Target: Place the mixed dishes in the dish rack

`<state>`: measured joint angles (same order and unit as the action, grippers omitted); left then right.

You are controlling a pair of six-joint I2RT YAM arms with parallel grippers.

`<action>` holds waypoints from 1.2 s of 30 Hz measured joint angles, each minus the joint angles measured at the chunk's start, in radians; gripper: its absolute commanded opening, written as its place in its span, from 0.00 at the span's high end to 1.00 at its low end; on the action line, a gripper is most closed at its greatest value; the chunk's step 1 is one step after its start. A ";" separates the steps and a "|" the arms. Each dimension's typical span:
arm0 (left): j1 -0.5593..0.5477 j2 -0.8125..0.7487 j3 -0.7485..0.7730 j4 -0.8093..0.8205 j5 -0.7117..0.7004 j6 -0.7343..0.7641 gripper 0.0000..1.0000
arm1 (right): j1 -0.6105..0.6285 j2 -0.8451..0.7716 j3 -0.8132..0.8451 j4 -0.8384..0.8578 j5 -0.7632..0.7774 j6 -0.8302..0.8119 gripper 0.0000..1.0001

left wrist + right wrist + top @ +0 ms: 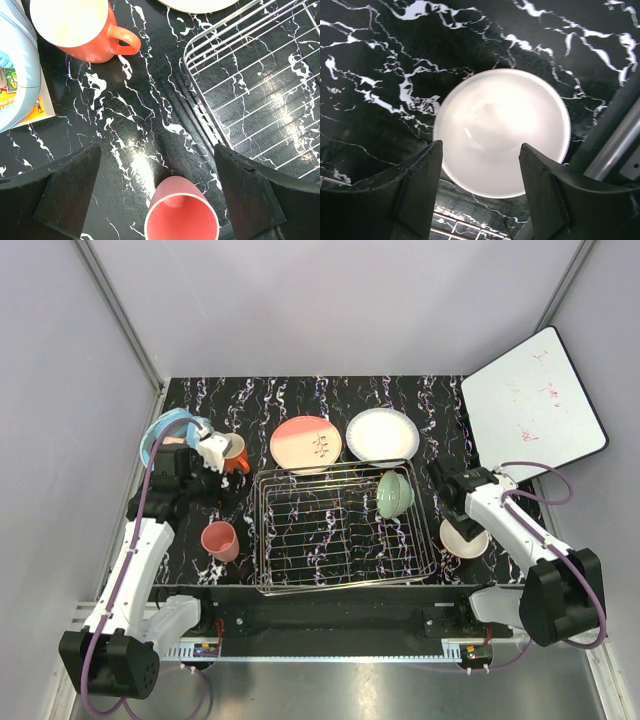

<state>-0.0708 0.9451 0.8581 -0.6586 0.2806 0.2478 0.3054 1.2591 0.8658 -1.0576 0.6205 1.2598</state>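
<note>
The dish rack (pixel 345 558) stands mid-table with the pale green bowl (pixel 393 494) propped in its far right corner. Behind it lie the salmon-pink plate (pixel 306 443) and the white plate (pixel 382 433). The orange-red mug (pixel 236 453) (pixel 82 30) and the pink cup (pixel 220 540) (pixel 181 215) stand left of the rack. My left gripper (pixel 210 488) (pixel 157 190) hangs open over the table between them, the cup's rim low between its fingers. My right gripper (pixel 450 502) (pixel 480 185) is open above the white-and-orange bowl (pixel 464 540) (pixel 502 130), right of the rack.
A light blue round tub (pixel 165 430) (pixel 15 75) sits at the far left beside the mug. A white board with red scribbles (pixel 535 405) leans at the back right. The rack's wire edge (pixel 200 100) runs close to my left gripper's right finger.
</note>
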 measured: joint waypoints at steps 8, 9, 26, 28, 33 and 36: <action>0.000 0.000 0.000 0.000 0.000 0.000 0.01 | -0.041 0.088 0.008 0.119 -0.055 -0.087 0.33; 0.000 0.000 0.000 0.000 0.000 0.000 0.01 | -0.045 0.103 0.008 0.132 -0.064 -0.095 0.35; 0.000 0.000 -0.003 0.003 -0.004 -0.001 0.01 | -0.079 0.248 0.064 0.235 -0.092 -0.169 0.86; 0.000 0.000 -0.005 0.004 -0.004 -0.001 0.01 | -0.085 0.279 0.098 0.247 -0.090 -0.184 0.86; 0.000 0.000 -0.018 0.005 -0.008 0.000 0.01 | -0.102 0.368 0.195 0.283 -0.090 -0.217 0.86; 0.000 0.000 -0.021 0.008 -0.013 0.000 0.01 | -0.106 0.426 0.251 0.300 -0.091 -0.230 0.86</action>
<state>-0.0708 0.9451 0.8371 -0.6506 0.2676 0.2474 0.1993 1.6848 1.1172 -0.7574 0.5297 1.0294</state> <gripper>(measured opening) 0.988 0.146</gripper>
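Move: The white bowl lies just below the right hand: its middle is about 3 cm to the right, 1 cm back and some 6 cm down. From that hand the rack's middle is about 25 cm left and 1 cm ahead, the green bowl in the rack about 13 cm left and 9 cm ahead, and the white plate some 16 cm left and 23 cm ahead. From the idle left hand the white bowl lies about 56 cm right, 6 cm back and 14 cm down. The right hand sinks about 4 cm while easing about as far forward and a little left, to the far-left rim of the white bowl, where the open fingers close and pinch the rim between their tips. Keeping that grip with the wrist hardly turning, it then carries or drags the bowl another 7 cm or so forward, alongside the rack's right edge, rising less than a centimetre. ##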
